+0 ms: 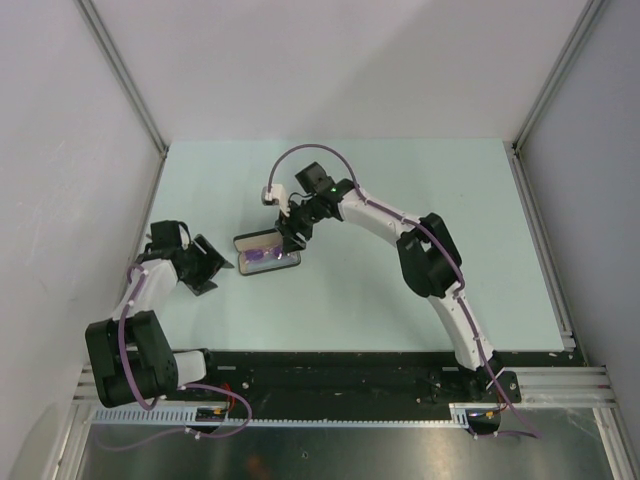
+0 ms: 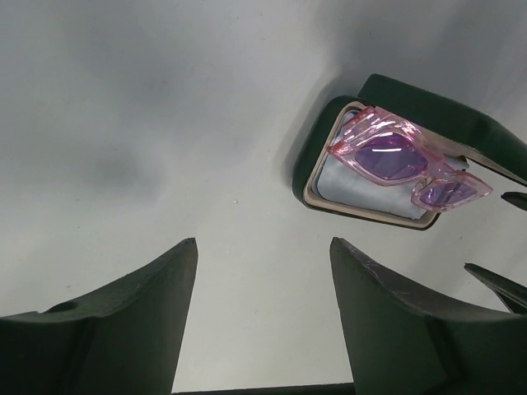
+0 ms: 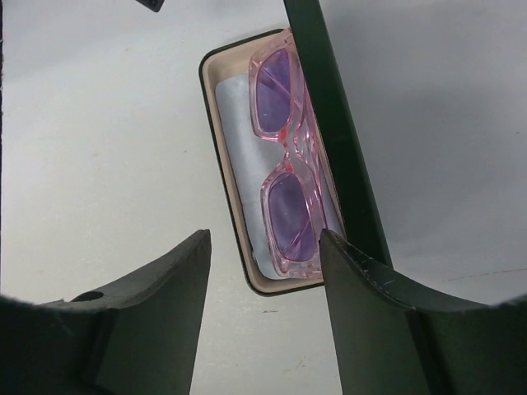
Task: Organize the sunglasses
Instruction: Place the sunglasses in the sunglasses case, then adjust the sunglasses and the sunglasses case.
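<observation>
The pink-framed sunglasses (image 3: 288, 206) with purple lenses lie folded inside the open black case (image 3: 222, 156), on a pale blue cloth (image 3: 239, 164). The case's lid (image 3: 329, 123) stands up along one long side. My right gripper (image 3: 264, 234) hangs just above the case's near end, open, with nothing between its fingers. From above, the right gripper (image 1: 292, 238) is over the case (image 1: 240, 243) mid-table. My left gripper (image 1: 215, 268) sits to the case's left, open and empty. Its own camera shows the sunglasses (image 2: 387, 156) in the case (image 2: 317, 156) ahead of the left gripper (image 2: 263, 243), on the right.
The pale green table (image 1: 400, 200) is walled by white panels at the back and both sides. A black rail (image 1: 340, 370) with the arm bases runs along the near edge.
</observation>
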Controlling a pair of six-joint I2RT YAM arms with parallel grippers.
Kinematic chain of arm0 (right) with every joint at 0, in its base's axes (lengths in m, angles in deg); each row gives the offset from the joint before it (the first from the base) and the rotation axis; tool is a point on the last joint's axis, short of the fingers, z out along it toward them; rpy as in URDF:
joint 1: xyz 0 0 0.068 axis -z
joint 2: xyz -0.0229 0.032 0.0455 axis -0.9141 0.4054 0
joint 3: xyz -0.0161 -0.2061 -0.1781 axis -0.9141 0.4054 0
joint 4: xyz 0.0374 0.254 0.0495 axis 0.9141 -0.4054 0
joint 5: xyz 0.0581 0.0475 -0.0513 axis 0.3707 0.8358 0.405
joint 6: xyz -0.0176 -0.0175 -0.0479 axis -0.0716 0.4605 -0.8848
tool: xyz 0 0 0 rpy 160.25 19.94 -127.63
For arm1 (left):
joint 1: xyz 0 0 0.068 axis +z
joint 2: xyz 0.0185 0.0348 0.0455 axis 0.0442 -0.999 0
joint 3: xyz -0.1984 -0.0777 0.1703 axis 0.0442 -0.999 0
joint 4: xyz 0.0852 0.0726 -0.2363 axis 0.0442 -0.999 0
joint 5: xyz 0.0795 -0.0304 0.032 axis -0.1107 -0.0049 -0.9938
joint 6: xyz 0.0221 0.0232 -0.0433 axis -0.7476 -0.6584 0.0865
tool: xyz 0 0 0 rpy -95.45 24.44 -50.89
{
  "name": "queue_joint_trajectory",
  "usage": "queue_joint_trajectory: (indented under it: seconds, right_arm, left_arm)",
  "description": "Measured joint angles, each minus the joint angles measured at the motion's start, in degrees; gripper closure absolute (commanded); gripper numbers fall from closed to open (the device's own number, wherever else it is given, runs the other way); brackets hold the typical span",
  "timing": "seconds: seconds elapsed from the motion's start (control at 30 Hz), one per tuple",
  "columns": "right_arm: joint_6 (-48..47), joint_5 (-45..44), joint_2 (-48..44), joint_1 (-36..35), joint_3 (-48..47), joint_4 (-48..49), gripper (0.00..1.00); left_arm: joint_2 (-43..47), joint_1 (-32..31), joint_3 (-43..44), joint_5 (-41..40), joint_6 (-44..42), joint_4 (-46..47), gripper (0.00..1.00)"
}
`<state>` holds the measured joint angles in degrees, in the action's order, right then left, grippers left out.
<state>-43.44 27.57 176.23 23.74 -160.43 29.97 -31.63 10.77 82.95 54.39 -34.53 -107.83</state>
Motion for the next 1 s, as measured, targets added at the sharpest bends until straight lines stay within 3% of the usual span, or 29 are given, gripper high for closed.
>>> queue_joint_trajectory:
  seconds: [0.3, 0.33, 0.4, 0.43, 0.57, 0.77, 1.0]
  right_arm:
    - [2.47, -2.89, -3.56, -0.66, 5.22, 3.74, 0.39]
    - [3.21, -3.50, -4.96, -0.74, 7.23, 5.11, 0.40]
    - [5.14, -4.74, -7.54, -0.96, 10.40, 7.23, 0.42]
    - [6.60, -5.95, -9.38, -1.11, 12.52, 9.11, 0.43]
    - [13.14, -10.38, -15.63, -1.75, 18.75, 15.61, 0.46]
    - [26.62, -18.08, -26.12, -2.73, 31.12, 25.68, 0.58]
    - [40.81, -22.45, -26.01, -2.01, 34.99, 30.82, 0.61]
  left_arm:
    - [-0.83, 0.00, 1.46, 0.52, 0.00, 0.24, 0.32]
    - [-0.94, 0.00, 1.84, 0.59, 0.00, 0.37, 0.41]
    - [-1.05, 0.00, 2.34, 0.74, 0.00, 0.72, 0.46]
    - [-1.14, 0.00, 2.56, 0.90, -0.02, 0.96, 0.56]
    - [-1.73, -0.22, 2.82, 1.57, 0.04, 2.64, 0.67]
    - [-2.32, -3.26, 1.79, 3.50, 0.81, 9.44, 0.69]
    - [-2.32, -8.57, -2.54, 2.16, 2.78, 19.30, 0.65]
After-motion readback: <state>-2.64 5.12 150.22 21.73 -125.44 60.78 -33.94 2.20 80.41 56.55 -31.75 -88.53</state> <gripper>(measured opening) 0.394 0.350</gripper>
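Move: The open case with the sunglasses inside lies ahead and right of the left hand: the sunglasses about 7 cm forward, 9 cm right and some 5 cm lower. The upright lid runs along the far side, its middle some 10 cm forward and 9 cm right of the left hand, about 3 cm below. From the right hand, the sunglasses are about 5 cm left, 1 cm back and 4 cm down; the lid is roughly 5 cm left, 3 cm forward and 2 cm down. Towards the case's left end and raised lid, the left hand starts up after a short pause, going about 5 cm forward, then swinging some 4 cm right, rising slightly as its fingertips tip up and its fingers half close. The right hand backs off the sunglasses, up nearly 8 cm and slightly right, dipping a little at the end, while turning clockwise nearly 40 degrees and partly closing. ##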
